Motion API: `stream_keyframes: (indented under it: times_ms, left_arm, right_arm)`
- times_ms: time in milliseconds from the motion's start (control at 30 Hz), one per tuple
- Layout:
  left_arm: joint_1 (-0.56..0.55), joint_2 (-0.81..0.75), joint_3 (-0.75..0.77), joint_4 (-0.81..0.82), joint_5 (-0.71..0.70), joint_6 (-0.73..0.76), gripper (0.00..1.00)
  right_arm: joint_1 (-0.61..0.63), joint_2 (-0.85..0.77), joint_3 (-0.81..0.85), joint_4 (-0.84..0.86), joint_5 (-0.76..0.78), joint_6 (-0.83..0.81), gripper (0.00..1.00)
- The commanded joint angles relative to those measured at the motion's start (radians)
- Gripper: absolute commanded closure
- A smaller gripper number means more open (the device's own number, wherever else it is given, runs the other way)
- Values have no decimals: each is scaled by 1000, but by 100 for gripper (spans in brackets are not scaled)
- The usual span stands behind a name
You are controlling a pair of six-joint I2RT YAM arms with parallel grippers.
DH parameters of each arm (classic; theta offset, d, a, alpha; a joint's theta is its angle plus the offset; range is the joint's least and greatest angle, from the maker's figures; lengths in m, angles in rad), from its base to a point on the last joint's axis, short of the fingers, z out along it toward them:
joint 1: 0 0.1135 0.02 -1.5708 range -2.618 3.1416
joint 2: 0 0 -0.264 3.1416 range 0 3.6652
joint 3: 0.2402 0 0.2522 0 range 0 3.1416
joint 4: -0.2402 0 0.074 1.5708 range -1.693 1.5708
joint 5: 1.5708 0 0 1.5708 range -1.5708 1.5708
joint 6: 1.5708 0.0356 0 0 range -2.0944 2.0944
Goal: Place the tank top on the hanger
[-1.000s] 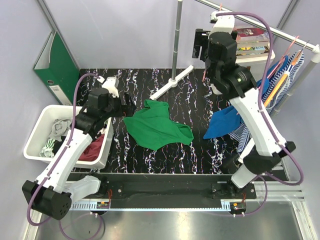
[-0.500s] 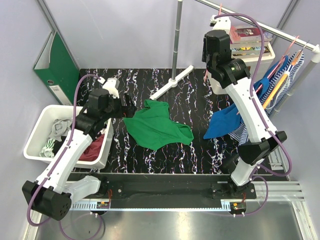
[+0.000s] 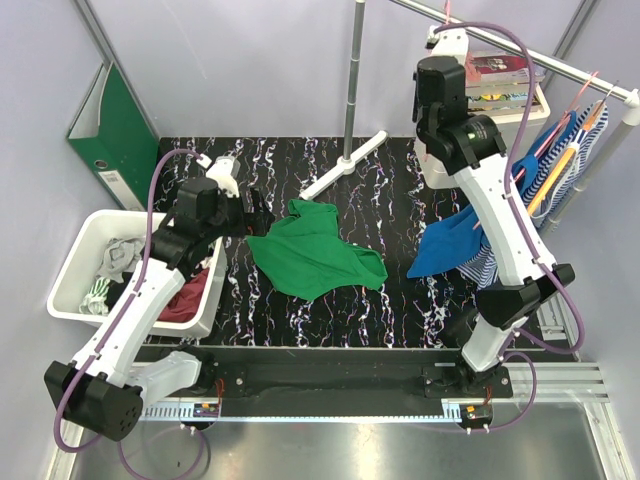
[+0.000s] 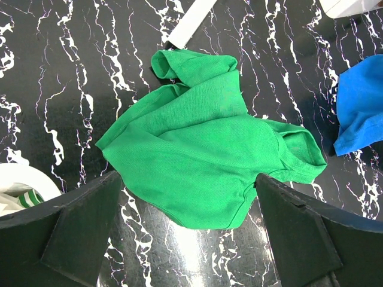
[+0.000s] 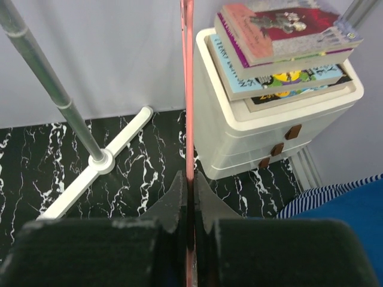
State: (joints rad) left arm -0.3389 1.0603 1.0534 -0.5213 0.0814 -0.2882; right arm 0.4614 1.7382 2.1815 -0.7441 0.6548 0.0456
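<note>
The green tank top (image 3: 315,255) lies crumpled on the black marbled table; the left wrist view shows it too (image 4: 209,143). My left gripper (image 3: 256,212) hovers just left of it, jaws wide open and empty, and the left wrist view (image 4: 188,178) shows the top's near hem between them. My right gripper (image 3: 437,95) is raised high at the back right and is shut on the thin pink hanger (image 5: 189,89). The wire runs straight up from its closed tips (image 5: 188,179). In the top view only the hanger's upper end (image 3: 446,12) shows by the rail.
A white bin (image 3: 70,270) of clothes stands left, with a green binder (image 3: 120,130) behind it. A rack pole and foot (image 3: 345,160) stand at the back. A white drawer unit with books (image 5: 269,119) is back right. Blue (image 3: 450,245) and striped (image 3: 560,160) garments hang on the rail at right.
My right wrist has turned and moved slightly up and right under the rail, carrying the hanger. The left arm and the tank top have hardly moved.
</note>
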Motion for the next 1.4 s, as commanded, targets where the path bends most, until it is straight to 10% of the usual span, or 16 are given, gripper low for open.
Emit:
stream_keyframes:
  times_ms: [0,667,1367]
  left_arm:
    - [-3,-8,0,53,26,4,1]
    - [-3,-3,-1,53,37,3,1]
    - [-48,24,-1,44,-35,35,1]
  right_arm:
    - [-17,15,142,19,35,-38,100]
    - [-198,167,362,-175,-316,28,100]
    - [-204,-3,-32,-89,-494,43,100]
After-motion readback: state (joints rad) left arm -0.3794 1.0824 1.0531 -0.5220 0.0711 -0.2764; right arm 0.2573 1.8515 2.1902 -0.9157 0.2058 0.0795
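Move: The right gripper is shut on the pink hanger, whose hook sits on the rail about 8 cm above it. The green tank top lies some 21 cm to its left, 8 cm back and 43 cm below. The rack foot is about 20 cm ahead and 12 cm left on the table, the blue garment roughly 12 cm back, 10 cm right and 25 cm lower. From the left gripper the tank top lies about 7 cm ahead, 9 cm right and 24 cm below. Unhook the held pink hanger from the rail: keep the right gripper shut and raise it about 6 cm, edging forward and to the right. Then bring it down some 15 cm towards the level of the tank top, drifting back a little left late on, while the wrist tips down about 20 degrees and turns slightly counter-clockwise. ##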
